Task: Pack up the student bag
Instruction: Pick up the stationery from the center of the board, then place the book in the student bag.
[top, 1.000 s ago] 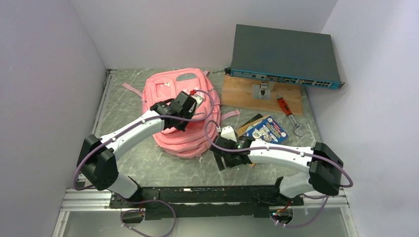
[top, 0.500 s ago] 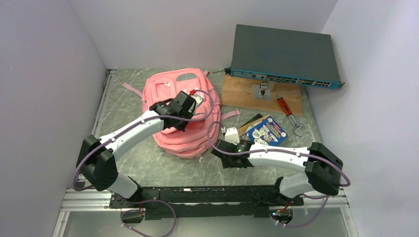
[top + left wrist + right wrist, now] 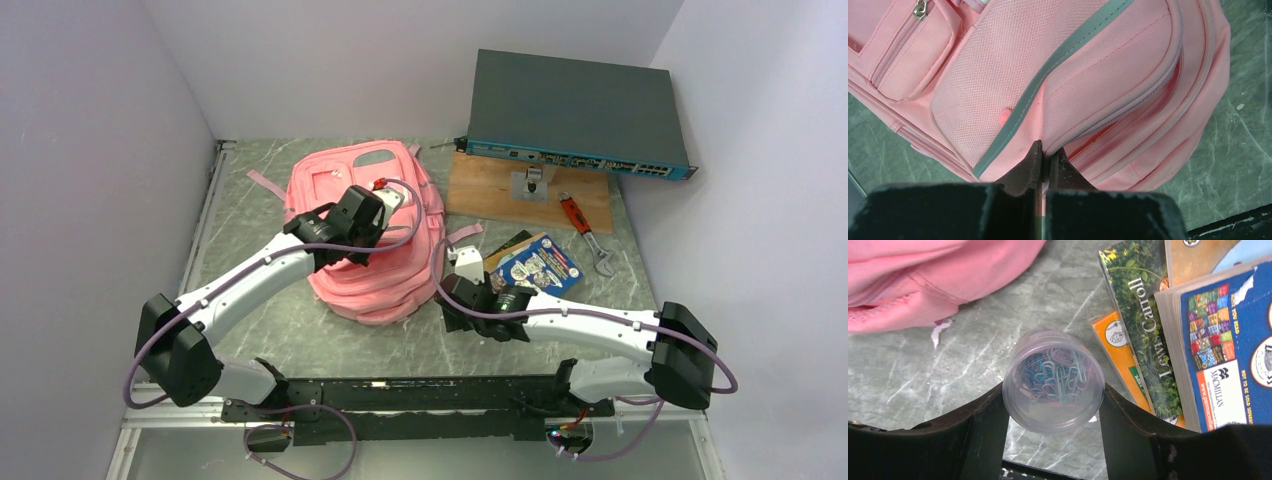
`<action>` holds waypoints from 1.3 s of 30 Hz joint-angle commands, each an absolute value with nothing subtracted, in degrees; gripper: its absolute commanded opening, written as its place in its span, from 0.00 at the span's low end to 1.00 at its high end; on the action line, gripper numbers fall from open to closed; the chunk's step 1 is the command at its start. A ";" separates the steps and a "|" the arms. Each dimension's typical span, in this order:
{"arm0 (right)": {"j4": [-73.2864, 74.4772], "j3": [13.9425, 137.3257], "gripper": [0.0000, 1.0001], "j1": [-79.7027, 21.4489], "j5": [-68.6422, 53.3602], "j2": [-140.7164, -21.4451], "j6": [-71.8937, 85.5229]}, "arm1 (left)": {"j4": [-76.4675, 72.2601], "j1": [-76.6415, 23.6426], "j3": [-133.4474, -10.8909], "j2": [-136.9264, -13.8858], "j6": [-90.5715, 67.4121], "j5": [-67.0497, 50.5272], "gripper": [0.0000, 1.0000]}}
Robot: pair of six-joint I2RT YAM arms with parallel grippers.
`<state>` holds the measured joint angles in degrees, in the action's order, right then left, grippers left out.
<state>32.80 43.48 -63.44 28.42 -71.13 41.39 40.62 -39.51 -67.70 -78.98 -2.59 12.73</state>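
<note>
The pink student bag [image 3: 335, 180] lies at the table's middle left; its mesh front pocket with grey trim [image 3: 1048, 70] fills the left wrist view. My left gripper [image 3: 1048, 155] [image 3: 388, 203] is shut, pinching the fabric edge of that pocket beside an open zipper. A clear round tub of coloured paper clips [image 3: 1053, 377] [image 3: 464, 264] is held above the table just right of the bag. My right gripper [image 3: 1053, 405] [image 3: 463, 275] is shut on it, a finger touching each side.
A stack of books [image 3: 540, 262] lies just right of the tub, with a Lewis Carroll book [image 3: 1143, 335] and a blue Macmillan book [image 3: 1228, 350]. Behind them are a red wrench [image 3: 585, 228], a wooden board [image 3: 495, 185] and a dark network switch [image 3: 575, 110].
My right arm reached forward to the tub and its jaws closed onto it. The left arm rose slightly.
</note>
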 commanded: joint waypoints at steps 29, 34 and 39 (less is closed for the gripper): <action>-7.31 59.71 0.10 -50.67 1.55 -85.57 39.80 | 29.97 -39.32 -64.47 -68.70 -4.31 8.22 0.00; -13.16 60.38 0.11 -51.78 6.62 -89.65 37.55 | 27.57 -39.31 -62.97 -66.39 -4.30 5.02 0.00; -20.90 57.40 0.12 -52.61 7.91 -89.48 37.74 | 26.75 -39.31 -62.41 -66.08 -4.51 4.60 0.00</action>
<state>-8.01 57.74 -51.94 5.78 -91.09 37.56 34.92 -38.76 -61.12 -68.82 -2.63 8.97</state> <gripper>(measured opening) 0.613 0.042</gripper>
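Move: About 16 cm to the left of the right hand, 12 cm ahead and some 6 cm above is the pink bag's front opening, where that hand's tub of paper clips is going. The bag's side strap lies roughly 20 cm straight ahead and 5 cm below; the stack of books is about 15 cm to the right, 9 cm ahead and 5 cm below. From the left hand, already pinching the flap's edge, the opening lies some 7 cm right, 2 cm ahead and 2 cm below. Carrying the already-held tub of clips left, forward and up, the right hand climbs clear first, then runs nearly level across to the bag and in under the lifted flap, about 20 cm across in all. On the way it rolls some 35 degrees, its left side rising, and its grip stays shut on the tub. The left hand keeps its pinch on the flap's edge and draws it slightly up and back. ##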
